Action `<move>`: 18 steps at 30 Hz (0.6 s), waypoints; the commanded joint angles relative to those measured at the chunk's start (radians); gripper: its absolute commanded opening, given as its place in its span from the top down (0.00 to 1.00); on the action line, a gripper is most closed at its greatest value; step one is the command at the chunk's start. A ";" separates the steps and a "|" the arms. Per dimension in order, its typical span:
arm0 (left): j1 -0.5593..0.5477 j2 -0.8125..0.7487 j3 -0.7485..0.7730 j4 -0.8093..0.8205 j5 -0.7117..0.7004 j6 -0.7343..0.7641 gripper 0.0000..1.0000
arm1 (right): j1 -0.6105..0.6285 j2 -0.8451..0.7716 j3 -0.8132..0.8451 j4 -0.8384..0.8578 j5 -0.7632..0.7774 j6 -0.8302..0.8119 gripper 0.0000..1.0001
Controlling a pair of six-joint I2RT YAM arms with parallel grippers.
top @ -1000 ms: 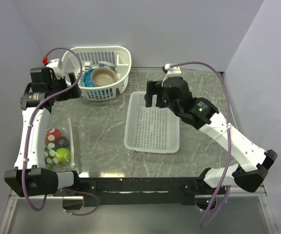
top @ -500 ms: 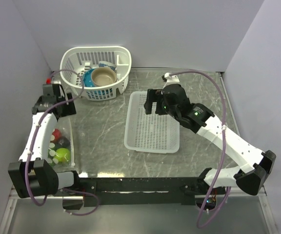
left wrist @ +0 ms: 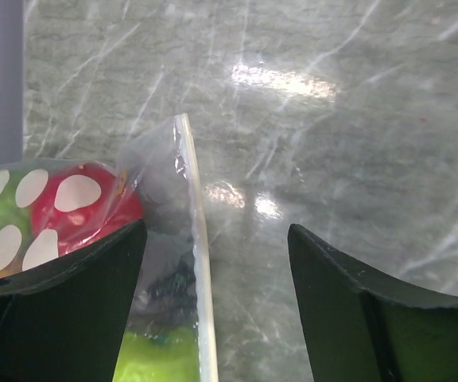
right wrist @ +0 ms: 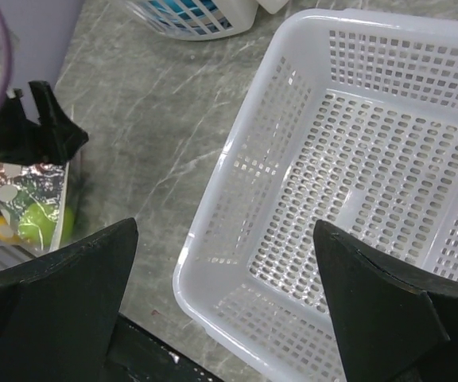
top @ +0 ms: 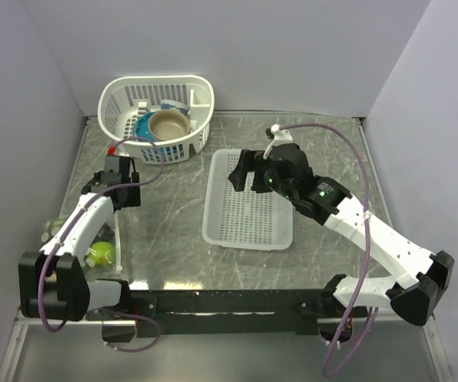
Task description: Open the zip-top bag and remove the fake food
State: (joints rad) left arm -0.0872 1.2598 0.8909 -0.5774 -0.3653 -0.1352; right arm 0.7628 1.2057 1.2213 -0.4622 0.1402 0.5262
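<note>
The zip-top bag (top: 103, 239) lies at the table's left edge, partly under my left arm, clear with white dots. In the left wrist view its zip strip (left wrist: 195, 263) stands up between my spread fingers, closer to the left finger (left wrist: 62, 310) and touching neither. The fake food shows through the plastic: a red piece (left wrist: 82, 203) and a lime-green piece (left wrist: 161, 358), the lime one also in the top view (top: 102, 253). My left gripper (top: 122, 197) (left wrist: 213, 267) is open over the bag's zip edge. My right gripper (top: 245, 177) (right wrist: 225, 239) hangs open over the white mesh tray, holding nothing.
The white mesh tray (top: 213, 231) (right wrist: 261, 159) lies mid-table. A white basket (top: 157, 79) with a bowl (top: 169, 123) stands at the back left. In the right wrist view the bag (right wrist: 22, 207) shows at the far left. A wall runs close along the left.
My left arm has swung from beside the basket toward me and down onto the bag's zip edge, its jaws narrowing somewhat. My right gripper has shifted slightly toward me over the tray.
</note>
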 commanded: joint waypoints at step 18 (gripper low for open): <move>-0.134 0.207 -0.033 0.134 -0.287 0.031 0.83 | -0.007 -0.121 -0.045 0.030 0.018 0.026 0.00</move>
State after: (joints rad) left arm -0.2092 1.4792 0.8528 -0.4736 -0.6144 -0.1127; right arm 0.7605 1.1133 1.1702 -0.4454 0.1413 0.5503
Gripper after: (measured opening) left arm 0.186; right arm 0.999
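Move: The bag's zip strip, near its far corner, lies almost straight below the left hand, some 5 cm down and about 1 cm ahead. Under the plastic, the red food sits roughly 7 cm to this hand's left and 2 cm back. The green apple is about 11 cm back and 6 cm left. From the right hand, that spot on the zip strip is about 37 cm left, roughly level fore and aft, and 22 cm lower. The left fingers close on the zip strip near the bag's far corner and pinch it between the two tips. To get there the hand sinks about 5 cm almost straight down, its left side rolling up some 15 degrees and the fingers tipping slightly steeper. They go from well open to nearly shut, mostly in the second half, as the descent slows. ##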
